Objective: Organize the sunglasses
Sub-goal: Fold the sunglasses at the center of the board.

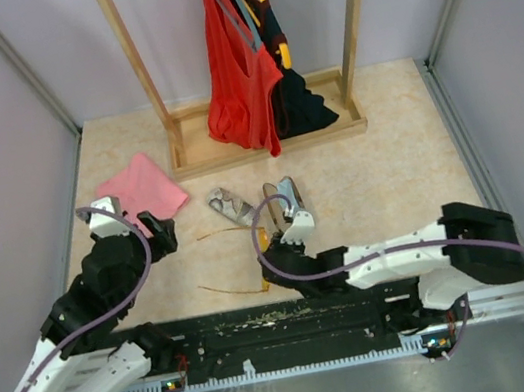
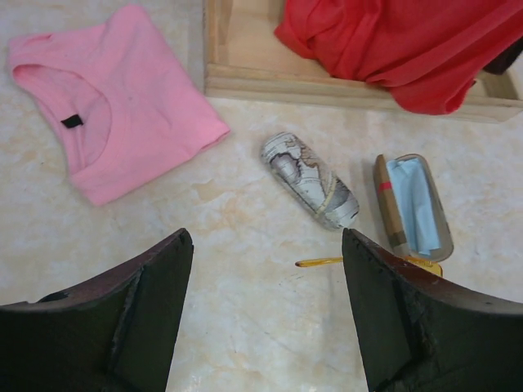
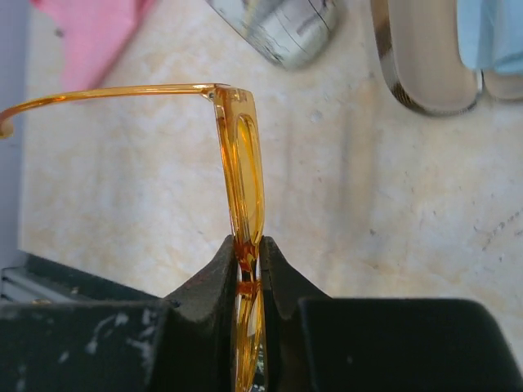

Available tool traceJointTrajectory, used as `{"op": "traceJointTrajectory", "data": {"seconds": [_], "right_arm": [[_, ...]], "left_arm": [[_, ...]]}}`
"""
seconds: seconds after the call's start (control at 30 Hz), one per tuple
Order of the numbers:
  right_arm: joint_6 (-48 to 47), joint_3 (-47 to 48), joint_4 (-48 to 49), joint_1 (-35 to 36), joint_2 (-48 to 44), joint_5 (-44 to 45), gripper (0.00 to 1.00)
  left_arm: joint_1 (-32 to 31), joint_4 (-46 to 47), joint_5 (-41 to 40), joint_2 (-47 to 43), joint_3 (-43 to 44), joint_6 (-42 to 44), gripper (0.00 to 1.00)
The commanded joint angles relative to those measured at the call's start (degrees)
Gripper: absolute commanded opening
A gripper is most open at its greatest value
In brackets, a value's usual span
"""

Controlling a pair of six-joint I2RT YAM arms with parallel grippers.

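Note:
The sunglasses (image 3: pixel 243 163) have a see-through amber-orange frame and thin arms. My right gripper (image 3: pixel 248 245) is shut on the front of the frame near its middle, holding it edge-on above the table. One arm (image 3: pixel 106 92) sticks out to the left. From the top view the sunglasses (image 1: pixel 262 243) sit at the right gripper (image 1: pixel 275 239), with both arms spread leftwards. In the left wrist view only an arm and a bit of the front of the sunglasses (image 2: pixel 319 262) show. My left gripper (image 2: pixel 268 238) hangs open over bare table with nothing between its fingers, to the left of the sunglasses.
A brown case (image 2: pixel 413 208) lies open with a light blue cloth (image 2: pixel 413 192) inside. A shut marbled grey case (image 2: pixel 310 181) lies to its left. A folded pink shirt (image 1: pixel 144 188) is at the back left. A wooden rack (image 1: pixel 272 138) holds red and dark garments behind.

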Motion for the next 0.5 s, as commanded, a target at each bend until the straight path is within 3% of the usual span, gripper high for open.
{"op": "traceJointTrajectory", "data": {"seconds": [0.0, 0.17, 0.27, 0.37, 0.47], "right_arm": [[-17.3, -6.2, 24.1, -1.7, -9.9, 0.7, 0.00], [-28.1, -14.6, 42.4, -6.9, -17.1, -8.2, 0.00], [-30.2, -17.5, 47.7, -9.3, -19.6, -10.1, 0.00], [-31.1, -12.2, 38.1, -10.8, -19.9, -12.5, 0.00], [-32.3, -0.2, 14.3, -10.8, -14.7, -14.0, 0.00]], "left_arm": [[0.2, 2.6, 6.5, 0.1, 4.4, 5.3, 0.79], [0.2, 3.4, 15.9, 0.6, 7.2, 8.7, 0.77], [0.2, 4.1, 18.2, 0.8, 7.6, 9.1, 0.77], [0.2, 3.1, 17.4, 1.7, 8.1, 8.8, 0.77], [0.3, 2.9, 15.0, 1.6, 7.5, 8.1, 0.77]]}}
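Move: The yellow sunglasses already hang from the right hand, pinched at the middle of their front, temples reaching left, some 7 cm above the board. The patterned case lies about 13 cm ahead of that hand and 6 cm left; the open case with the blue cloth is 12 cm ahead and 6 cm right, both some 5 cm below. From the left hand the sunglasses' front is about 19 cm right, 10 cm back and 17 cm lower. Right hand lifts the pinched sunglasses about 10 cm and forward, tipping up; left hand rises and swings right. ##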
